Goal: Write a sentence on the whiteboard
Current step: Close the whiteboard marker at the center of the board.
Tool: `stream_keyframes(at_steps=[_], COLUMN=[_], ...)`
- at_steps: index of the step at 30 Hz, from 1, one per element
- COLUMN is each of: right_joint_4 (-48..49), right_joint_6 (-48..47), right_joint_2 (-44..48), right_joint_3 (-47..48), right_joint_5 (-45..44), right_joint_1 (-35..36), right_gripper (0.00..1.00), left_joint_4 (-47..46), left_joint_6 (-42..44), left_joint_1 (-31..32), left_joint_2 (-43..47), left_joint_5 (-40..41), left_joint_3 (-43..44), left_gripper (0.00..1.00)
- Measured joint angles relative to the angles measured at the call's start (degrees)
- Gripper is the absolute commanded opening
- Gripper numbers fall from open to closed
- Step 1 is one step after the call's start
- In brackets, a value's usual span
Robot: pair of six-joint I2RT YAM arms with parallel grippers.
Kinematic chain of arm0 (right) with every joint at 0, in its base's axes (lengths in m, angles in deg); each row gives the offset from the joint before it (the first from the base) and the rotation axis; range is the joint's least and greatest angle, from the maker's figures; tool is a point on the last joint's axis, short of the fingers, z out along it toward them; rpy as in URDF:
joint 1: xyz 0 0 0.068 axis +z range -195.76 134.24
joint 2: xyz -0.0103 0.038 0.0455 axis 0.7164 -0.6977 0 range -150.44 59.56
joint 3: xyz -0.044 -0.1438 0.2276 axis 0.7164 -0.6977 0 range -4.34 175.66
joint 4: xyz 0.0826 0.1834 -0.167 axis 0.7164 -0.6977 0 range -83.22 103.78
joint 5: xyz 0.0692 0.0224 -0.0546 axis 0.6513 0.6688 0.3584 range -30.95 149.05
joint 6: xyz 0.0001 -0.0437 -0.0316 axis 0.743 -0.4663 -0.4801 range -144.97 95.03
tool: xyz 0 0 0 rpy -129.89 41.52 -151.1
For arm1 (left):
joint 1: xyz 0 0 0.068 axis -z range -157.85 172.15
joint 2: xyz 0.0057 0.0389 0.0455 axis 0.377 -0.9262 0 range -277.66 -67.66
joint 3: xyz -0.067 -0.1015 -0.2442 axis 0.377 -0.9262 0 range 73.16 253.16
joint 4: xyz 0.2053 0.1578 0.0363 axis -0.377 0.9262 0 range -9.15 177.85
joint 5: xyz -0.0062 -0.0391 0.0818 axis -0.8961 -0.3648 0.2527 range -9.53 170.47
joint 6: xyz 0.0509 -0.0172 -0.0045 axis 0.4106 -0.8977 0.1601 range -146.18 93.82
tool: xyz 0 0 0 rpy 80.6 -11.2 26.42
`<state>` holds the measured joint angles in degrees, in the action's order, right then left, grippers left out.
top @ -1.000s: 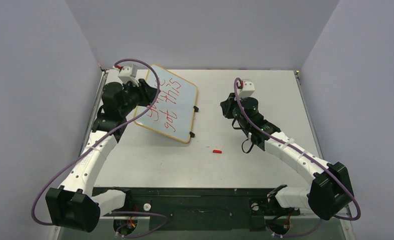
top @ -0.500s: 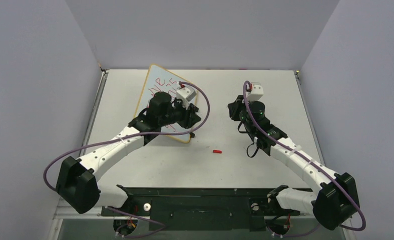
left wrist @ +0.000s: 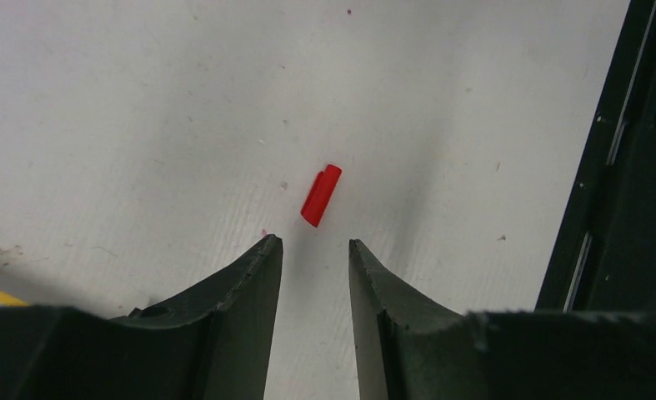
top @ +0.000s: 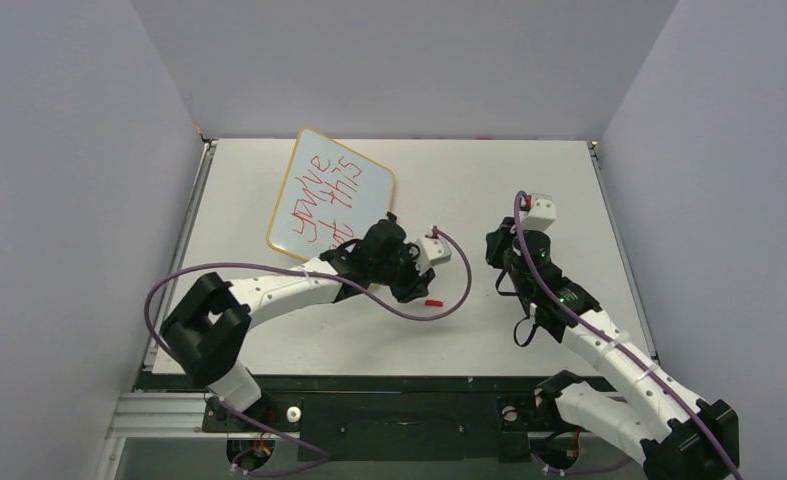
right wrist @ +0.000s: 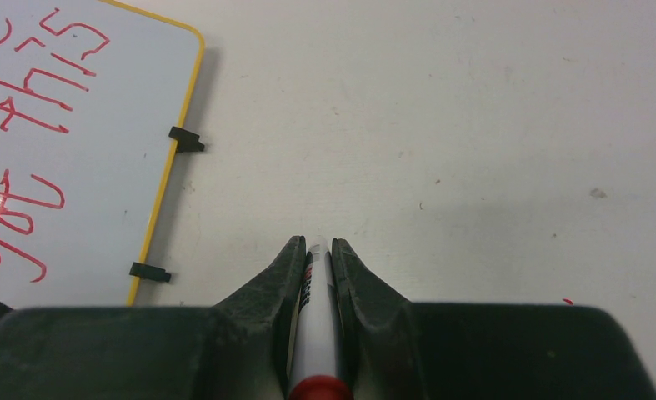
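The whiteboard [top: 319,180], white with a yellow-orange frame and black clips, lies at the back left of the table; it also shows in the right wrist view [right wrist: 99,167]. The sentence [top: 327,195] on it reads "you've got this" in red. My left gripper [left wrist: 312,242] is open and empty, just short of a small red marker cap [left wrist: 321,194] that lies on the table [top: 431,301]. My right gripper [right wrist: 317,247] is shut on a white marker with a red end [right wrist: 316,333], over the bare table right of the board.
The grey table top [top: 489,190] ends at a black rail [top: 399,385] along the near edge, also seen in the left wrist view [left wrist: 608,167]. Purple-grey walls enclose the back and both sides.
My left arm has swung from the board's left edge across to the right and down to the red cap. My right arm has drawn back to the right, holding the marker.
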<state>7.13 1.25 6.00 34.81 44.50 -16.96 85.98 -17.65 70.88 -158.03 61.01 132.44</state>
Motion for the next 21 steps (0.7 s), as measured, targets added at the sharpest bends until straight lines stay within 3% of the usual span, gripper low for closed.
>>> stream_keyframes(at_steps=[10,21], right_joint_4=[-5.5,-8.1], right_joint_6=[-0.3,-0.6], right_joint_2=[5.4,5.7], right_joint_3=[-1.6,-1.6], right_joint_5=[-1.5,-4.1], right_joint_1=[-0.4,-2.3], right_gripper=[0.0,0.0], left_joint_4=[3.7,4.3], left_joint_6=[11.5,16.6], left_joint_1=[6.2,7.0], left_joint_2=[-8.2,-16.1], left_joint_5=[2.8,4.7], left_joint_3=[0.0,5.4], left_gripper=[0.38,0.36])
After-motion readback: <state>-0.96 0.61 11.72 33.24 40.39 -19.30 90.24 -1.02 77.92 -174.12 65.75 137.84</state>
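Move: The red cap lies on the table about 7 cm to the right of my left hand, level with it fore and aft and some 12 cm below. At that same height, the black clip on the whiteboard's near corner is about 9 cm ahead and 6 cm left, and the whiteboard's middle some 27 cm ahead and 17 cm left. From my right hand, which holds the marker, the cap is about 12 cm left, 6 cm back and 19 cm below. I drop my left hand about 10 cm towards the red cap, easing back over the first part, then creeping forward and to the right as I sink. Its fingers stay partly open, tipping some 15 degrees steeper and swinging clockwise about as much. My right hand, still gripping the marker, draws off about 4 cm to the right and a little back. ##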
